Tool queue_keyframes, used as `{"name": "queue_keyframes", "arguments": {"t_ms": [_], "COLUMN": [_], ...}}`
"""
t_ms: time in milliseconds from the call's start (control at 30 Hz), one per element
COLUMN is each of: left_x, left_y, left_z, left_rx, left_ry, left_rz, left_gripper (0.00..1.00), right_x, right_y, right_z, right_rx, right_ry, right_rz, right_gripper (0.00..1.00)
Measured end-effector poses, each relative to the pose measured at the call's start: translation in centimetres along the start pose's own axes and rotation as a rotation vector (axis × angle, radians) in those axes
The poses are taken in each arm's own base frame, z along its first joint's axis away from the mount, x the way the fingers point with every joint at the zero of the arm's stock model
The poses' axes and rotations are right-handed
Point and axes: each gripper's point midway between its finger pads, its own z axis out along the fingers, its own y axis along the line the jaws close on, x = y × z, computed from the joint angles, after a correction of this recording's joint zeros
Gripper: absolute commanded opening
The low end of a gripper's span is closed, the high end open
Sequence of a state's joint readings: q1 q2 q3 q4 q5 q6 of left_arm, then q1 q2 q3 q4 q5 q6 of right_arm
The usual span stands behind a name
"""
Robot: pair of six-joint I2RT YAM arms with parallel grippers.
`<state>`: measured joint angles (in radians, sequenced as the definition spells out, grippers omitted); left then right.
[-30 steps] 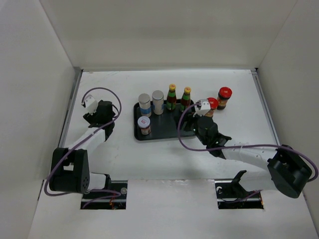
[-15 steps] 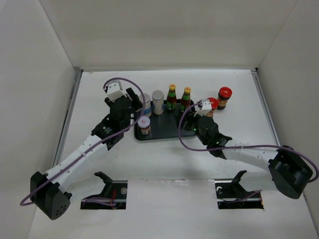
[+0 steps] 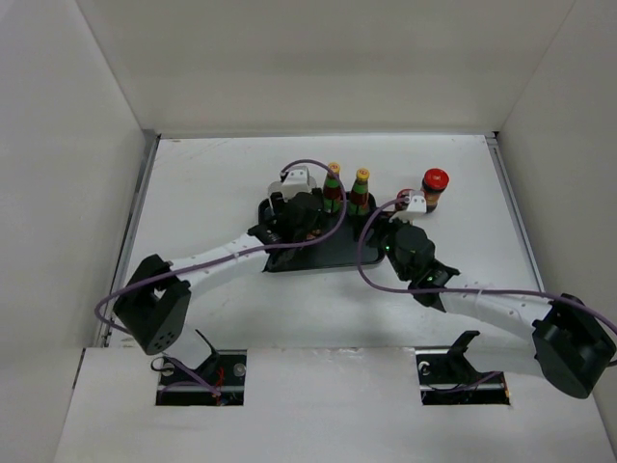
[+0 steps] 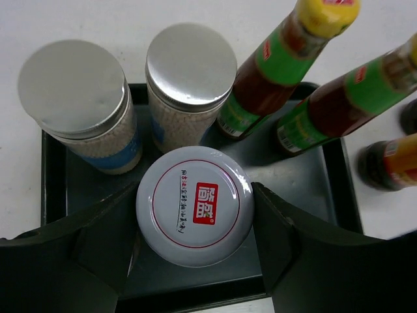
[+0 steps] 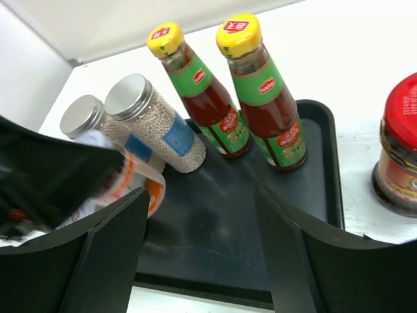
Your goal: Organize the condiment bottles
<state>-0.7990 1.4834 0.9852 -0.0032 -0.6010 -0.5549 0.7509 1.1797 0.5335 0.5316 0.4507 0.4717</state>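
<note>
A black tray (image 3: pixel 328 253) holds two silver-lidded shakers (image 4: pixel 71 88) (image 4: pixel 191 62), two yellow-capped bottles (image 3: pixel 333 183) (image 3: pixel 362 188) and a white-lidded jar (image 4: pixel 194 203). My left gripper (image 4: pixel 194 202) is closed on another white-lidded jar, one finger on each side, and holds it up over the tray. The jar (image 5: pixel 130 182) shows in the right wrist view beside the dark left gripper. My right gripper (image 5: pixel 202 195) is open over the tray's bare front right part (image 5: pixel 215 222), nothing between its fingers. A red-lidded jar (image 3: pixel 435 185) stands on the table right of the tray.
White walls close in the table on three sides. A dark jar with an orange label (image 4: pixel 391 166) stands just off the tray's right edge. The right arm's wrist (image 3: pixel 410 249) lies close to the tray's right side.
The left arm swung from the table's left side over the tray and carried a second white-lidded jar there in its grip. The right wrist shifted slightly right and now covers the nearer red-lidded jar from above.
</note>
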Motion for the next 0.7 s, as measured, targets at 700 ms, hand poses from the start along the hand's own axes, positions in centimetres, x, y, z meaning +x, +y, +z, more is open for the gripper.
{"name": "queue_keyframes", "arguments": {"t_ms": [700], "left_x": [5.8], "left_y": [0.6], "left_z": [3.5], "left_rx": [-0.047], "left_ry": [0.066], "left_rz": [0.067], "left_gripper": [0.59], "right_x": [0.0], "right_y": [-0.5], "right_z": [-0.1], "right_rx": [0.012], "right_ry": [-0.004], "right_rz": [0.0], "right_gripper": [0.73]}}
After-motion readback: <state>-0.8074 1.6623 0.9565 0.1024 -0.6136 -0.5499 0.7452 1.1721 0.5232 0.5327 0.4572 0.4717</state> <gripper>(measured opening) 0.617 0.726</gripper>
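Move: In the left hand's grip is a white-lidded jar, bound for a free spot on the tray floor about 12 cm below, 1 cm ahead and 1 cm to the right. The right-hand pepper bottle stands some 8 cm ahead, level sideways; the nearer sauce bottle is about 10 cm ahead and 6 cm right. The first jar stands some 7 cm left and 1 cm back. From the right hand, the spot is roughly 11 cm left, 4 cm ahead and 15 cm below. Lowering the white-lidded jar almost straight down, the left hand sinks some 7 cm towards the free tray floor in front of the right-hand pepper bottle, edging about 1 cm forward and 1 cm right. The descent starts briskly and eases almost to a stop; the fingers keep their pinch on the jar throughout, and the wrist tilts only about 5 degrees. ##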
